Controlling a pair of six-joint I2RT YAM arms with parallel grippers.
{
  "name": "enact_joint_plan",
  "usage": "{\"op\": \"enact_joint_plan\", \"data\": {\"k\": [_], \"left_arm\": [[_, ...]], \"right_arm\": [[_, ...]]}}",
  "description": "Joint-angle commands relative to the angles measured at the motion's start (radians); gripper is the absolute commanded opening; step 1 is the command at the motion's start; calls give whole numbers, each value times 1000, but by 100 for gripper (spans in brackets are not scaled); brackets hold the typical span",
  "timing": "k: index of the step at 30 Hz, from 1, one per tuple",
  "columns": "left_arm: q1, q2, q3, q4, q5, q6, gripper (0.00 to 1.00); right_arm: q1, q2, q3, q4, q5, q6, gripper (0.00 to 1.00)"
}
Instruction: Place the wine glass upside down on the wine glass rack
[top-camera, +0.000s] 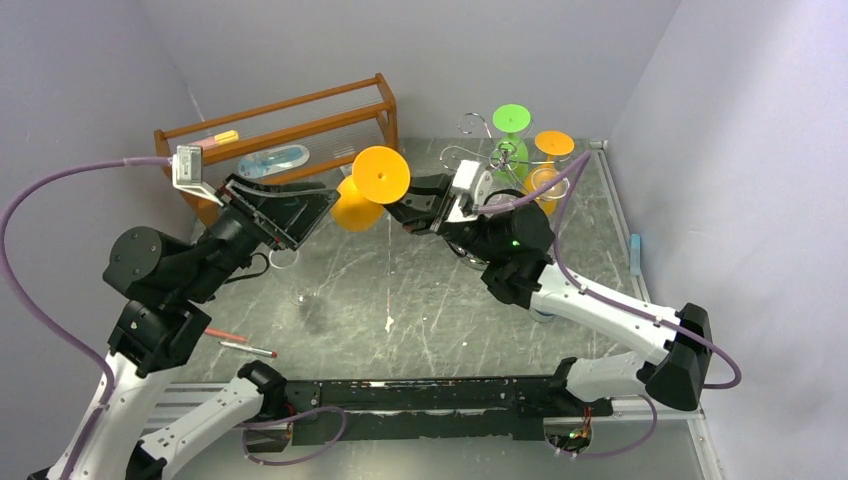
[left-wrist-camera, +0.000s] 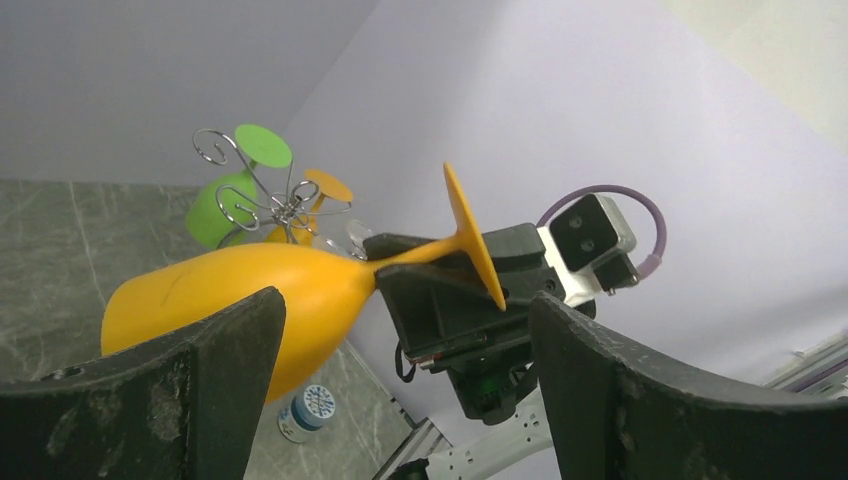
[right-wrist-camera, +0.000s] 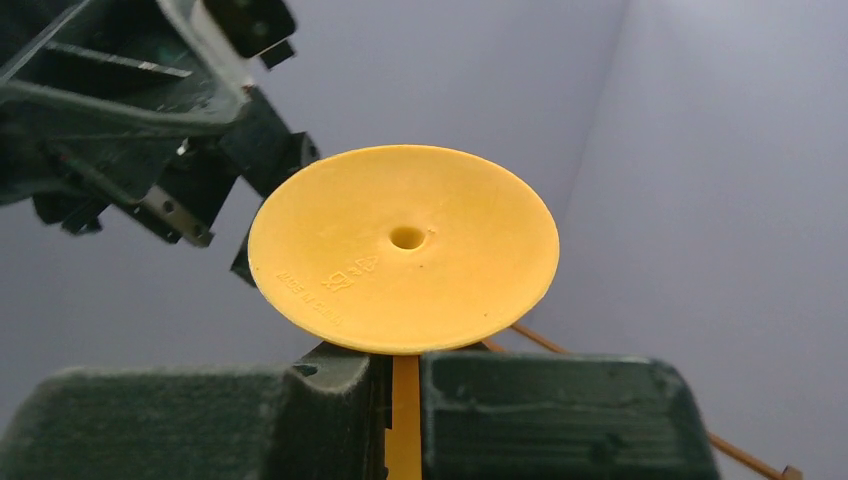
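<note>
The orange wine glass (top-camera: 375, 185) hangs in the air over the table's middle, upside down at a tilt with its round foot toward the camera. My right gripper (top-camera: 405, 212) is shut on its stem just under the foot (right-wrist-camera: 405, 245). My left gripper (top-camera: 322, 205) is open, its jaws wide apart, beside the glass bowl (left-wrist-camera: 250, 295); the bowl lies just beyond the left finger (left-wrist-camera: 215, 380). The chrome wine glass rack (top-camera: 497, 160) stands at the back right, behind my right arm, and also shows in the left wrist view (left-wrist-camera: 268, 205).
A green glass (top-camera: 512, 120) and an orange glass (top-camera: 553, 143) hang upside down on the rack. A wooden shelf (top-camera: 290, 120) stands at the back left. Pens (top-camera: 240, 345) lie near my left arm. A small bottle (left-wrist-camera: 305, 410) stands on the table.
</note>
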Motion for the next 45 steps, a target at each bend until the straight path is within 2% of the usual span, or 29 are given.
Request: {"op": "enact_joint_plan", "data": {"k": [1,6,12,19,24,25,29,30,33,36,39,45], "left_arm": [[-3,27,46,-43,42,-16,94],[-3,45,36,-33,74,-34,88],[-4,62,48,-77,56,-31,57],[-3,87,47,-113,84,-40,33],[-4,95,50,-111,108,-38,8],[-3,95,52,-109,110,-36,5],[-4,90,49,-87,114,-33,5],[-4,89,47,-82,113,-34,5],[-3,81,45,-65,86,-36,5],[-3,71,46,-22,28,-52,5],[-3,64,42,19,-28,-64,5],[-3,80,54,42,-59,-64,5]], "right_arm": [[3,-5,31,-133,-121,-118,0],[3,7,47,-190,-165,-136,0],[3,16,54,-211,-184,-146,0],[3,25,67,-230,-179,-162,0],[2,24,63,-240,-182,-171,0],[3,22,63,-245,-184,-171,0],[3,14,63,-263,-187,-156,0],[2,6,64,-263,-180,-135,4],[3,-19,78,-286,-184,-78,30],[3,-49,77,-302,-204,-51,44],[3,-80,63,-332,-204,-47,52],[2,-163,21,-392,-165,-62,60]]}}
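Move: Just right of the open left hand, the wine glass's stem stands about 6 cm to the right, 2 cm ahead and 2 cm higher. Its foot is up and its bowl hangs below, and the right hand already pinches the stem. From the right hand, the left fingers wait some 7 cm to the left, 2 cm back, level. The wine glass rack's middle lies roughly 18 cm right, 22 cm ahead and 25 cm below the right hand. Passing the glass across in the air, the right hand lowers it about 5 cm and brings it left, tipping its fingers down some 15 degrees. The left eases right, down and slightly forward to meet it and shuts on the stem just under the foot. The right then opens and backs off right, up and rearward, while the left, keeping its pinch, rises about 2 cm. ##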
